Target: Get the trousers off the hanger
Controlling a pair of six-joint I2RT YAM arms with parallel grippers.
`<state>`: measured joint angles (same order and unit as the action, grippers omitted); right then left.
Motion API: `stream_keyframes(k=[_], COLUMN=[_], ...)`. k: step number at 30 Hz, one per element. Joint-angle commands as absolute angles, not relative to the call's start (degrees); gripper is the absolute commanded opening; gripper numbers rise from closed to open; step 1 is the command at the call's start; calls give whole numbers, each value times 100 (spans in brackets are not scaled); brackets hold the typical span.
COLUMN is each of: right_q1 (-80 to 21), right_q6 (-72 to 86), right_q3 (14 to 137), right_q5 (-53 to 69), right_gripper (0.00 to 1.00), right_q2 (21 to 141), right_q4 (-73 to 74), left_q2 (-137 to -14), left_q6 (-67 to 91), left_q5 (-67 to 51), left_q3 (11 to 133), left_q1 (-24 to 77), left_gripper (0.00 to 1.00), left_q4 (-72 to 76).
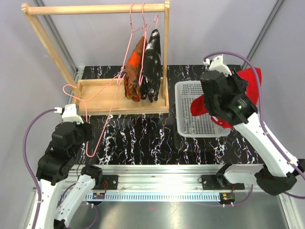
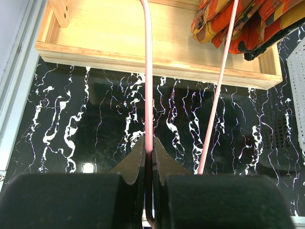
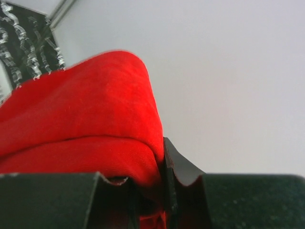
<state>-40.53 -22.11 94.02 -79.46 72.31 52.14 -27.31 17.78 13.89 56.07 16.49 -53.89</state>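
My left gripper [image 2: 149, 144] is shut on the wire of an empty pink hanger [image 1: 102, 102], which lies slanted over the black marbled table and the wooden tray. My right gripper [image 3: 153, 164] is shut on the plain red trousers [image 3: 86, 124], held up above the white basket [image 1: 187, 120]. The red cloth [image 1: 251, 78] hangs out on both sides of the right arm. The orange-brown patterned trousers [image 1: 134, 71] and the black white-splashed trousers [image 1: 153, 64] hang on pink hangers [image 1: 138, 21] from the wooden rail. In the left wrist view the orange-brown pair [image 2: 228, 21] shows at the top right.
The wooden rack's rail [image 1: 90, 8] spans the back on two posts above a wooden tray [image 1: 97, 93]. The tray's front wall [image 2: 143, 67] lies just beyond my left gripper. The white mesh basket stands to the right of the rack.
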Motion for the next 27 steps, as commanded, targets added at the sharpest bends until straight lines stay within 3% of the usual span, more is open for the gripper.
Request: stream_keyframes(k=[1,3,5,8,10,12,20,27], right_q1=[-4096,-4104,-4157,-4201,-4201,-4157,-4078,-4096], right_q6=[-4167,-4805,-4923,-3661,-1745,-873,226,422], right_q3=[8574,8202,8033,8374,9170,9657,10239,10458], right_q5=[-8736,-8745,-8710,-8369,-7783,-7550,-6926,-7101], right_gripper=[0,0,0,0,0,0,0,0], right_q2=[6839,6750,6934,7495,7943,8716,10256,9774], right_q4=[3028,1809,1679,2764,4774,6058,6371,6398], left_q2=[-2716,-2707,-2716,-2733,-2733,-2725,-2637,-2628], left_q6=[1758,1775,1793,1793,1793,1784,1758,1749], left_q5=[1222,1213,1187,1178,1169,1160,1204,1178], left_q3=[5581,5537,5528,5519,5511,5520,5563,5537], left_q1=[1652,1652,1652,1652,1652,1652,1652,1679], left_gripper=[0,0,0,0,0,0,0,0], left_q4=[-5019,-4992,-4966,-4957,-4948,-4957,-5010,-4975])
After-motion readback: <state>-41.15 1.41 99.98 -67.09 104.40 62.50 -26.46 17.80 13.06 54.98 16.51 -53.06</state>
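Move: Over to the left and well below the right hand, which still holds the red trousers, the white basket's middle lies about 12 cm left, 6 cm farther out and roughly 39 cm down. The rack's right post stands some 28 cm left and 14 cm ahead, with the black trousers hanging just beyond, about 33 cm left and 14 cm ahead of the hand, their middle 20 cm lower. From the left hand, gripping the empty hanger, the basket is around 46 cm right, 15 cm ahead and 23 cm down. Swinging the red trousers back over the basket, the right hand gives a tiny draw back of about 1 cm, then sweeps quickly down some 17 cm while going roughly 11 cm left and 10 cm forward, slowing low over the basket. The fingers tip down about 20 degrees and keep their pinch on the cloth. ##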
